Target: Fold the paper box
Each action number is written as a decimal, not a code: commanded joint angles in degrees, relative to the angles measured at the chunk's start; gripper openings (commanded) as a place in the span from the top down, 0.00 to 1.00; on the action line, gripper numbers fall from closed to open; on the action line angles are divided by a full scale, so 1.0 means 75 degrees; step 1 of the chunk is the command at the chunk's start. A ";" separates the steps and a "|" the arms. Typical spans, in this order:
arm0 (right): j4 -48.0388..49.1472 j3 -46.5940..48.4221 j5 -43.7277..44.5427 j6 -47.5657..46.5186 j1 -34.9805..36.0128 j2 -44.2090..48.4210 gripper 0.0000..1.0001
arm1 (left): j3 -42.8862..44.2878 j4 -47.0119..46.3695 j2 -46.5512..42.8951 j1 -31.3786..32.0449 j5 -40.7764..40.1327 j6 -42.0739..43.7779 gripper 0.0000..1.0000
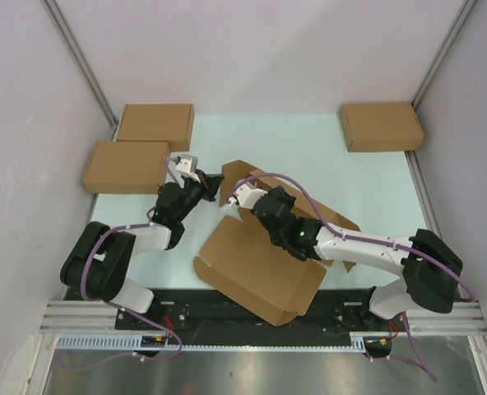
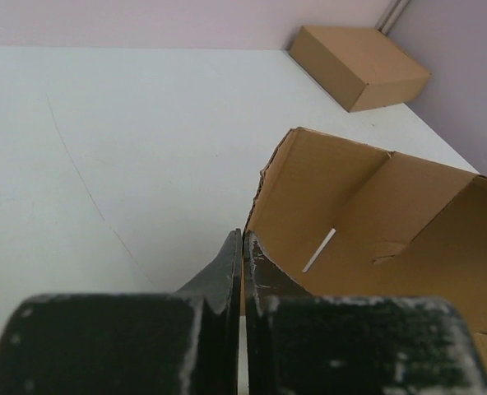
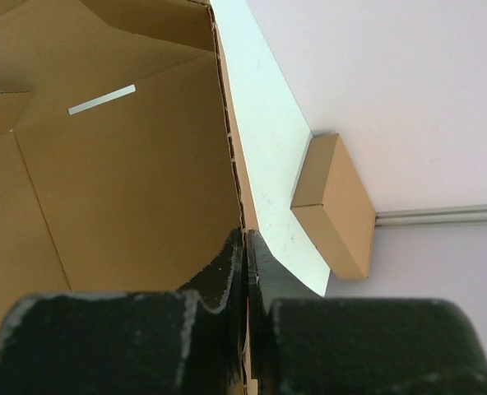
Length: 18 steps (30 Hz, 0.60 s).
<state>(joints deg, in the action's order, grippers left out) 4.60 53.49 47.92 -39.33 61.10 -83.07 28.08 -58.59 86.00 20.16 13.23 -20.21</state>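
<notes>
The paper box (image 1: pixel 256 267) lies half-opened in the middle of the table, its wide brown panel towards the arms and a wall raised at the far side. My left gripper (image 1: pixel 216 183) is shut on the edge of that raised wall; in the left wrist view its jaws (image 2: pixel 243 240) pinch the cardboard edge, with the box's inside (image 2: pixel 367 214) to the right. My right gripper (image 1: pixel 234 199) is shut on a neighbouring wall edge close by. In the right wrist view its jaws (image 3: pixel 245 237) clamp the torn edge, with the box's inner face (image 3: pixel 120 181) to the left.
Three compact closed cardboard boxes stand at the back: two at the left (image 1: pixel 155 125) (image 1: pixel 127 167) and one at the right (image 1: pixel 381 126). One compact box shows in the left wrist view (image 2: pixel 360 66) and one in the right wrist view (image 3: pixel 334 206). Pale walls enclose the table.
</notes>
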 commanded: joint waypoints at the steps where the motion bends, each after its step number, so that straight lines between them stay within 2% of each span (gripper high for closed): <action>1: -0.0508 0.0086 -0.0378 0.0615 0.0056 -0.0092 1.00 | -0.0063 -0.0192 -0.0625 0.0136 -0.0042 0.0198 1.00; 9: -0.0555 0.0086 -0.0132 0.0651 0.0127 -0.0163 1.00 | -0.0555 0.0440 -0.1575 0.0803 -0.0860 0.0362 1.00; 18: -0.0414 0.0098 0.0102 0.0451 0.0291 -0.0268 1.00 | -0.1212 0.0873 -0.2524 0.1494 -0.2033 -0.0247 1.00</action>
<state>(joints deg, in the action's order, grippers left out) 3.88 53.63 50.02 -38.61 62.02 -83.79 19.55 -50.19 70.15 29.23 2.96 -19.46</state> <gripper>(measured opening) 0.020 0.005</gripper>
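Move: The side flap of the paper box is already pinched by its left edge in the left gripper; its middle lies about 4 cm right of the hand, 2 cm back and 2 cm lower. The near panel it is taken towards lies some 25 cm back, 12 cm right and 14 cm below. The standing panel is roughly 20 cm right, 6 cm back and 5 cm lower. From the right hand, the flap's middle is about 13 cm left, 3 cm ahead and 5 cm down. Keep the left gripper shut on the side flap's edge and draw it back about 6 cm, towards the near panel, gathering speed from a slow start and hardly turning the wrist. Meanwhile hold the right gripper in place, still pinching the upper edge of the standing panel. ##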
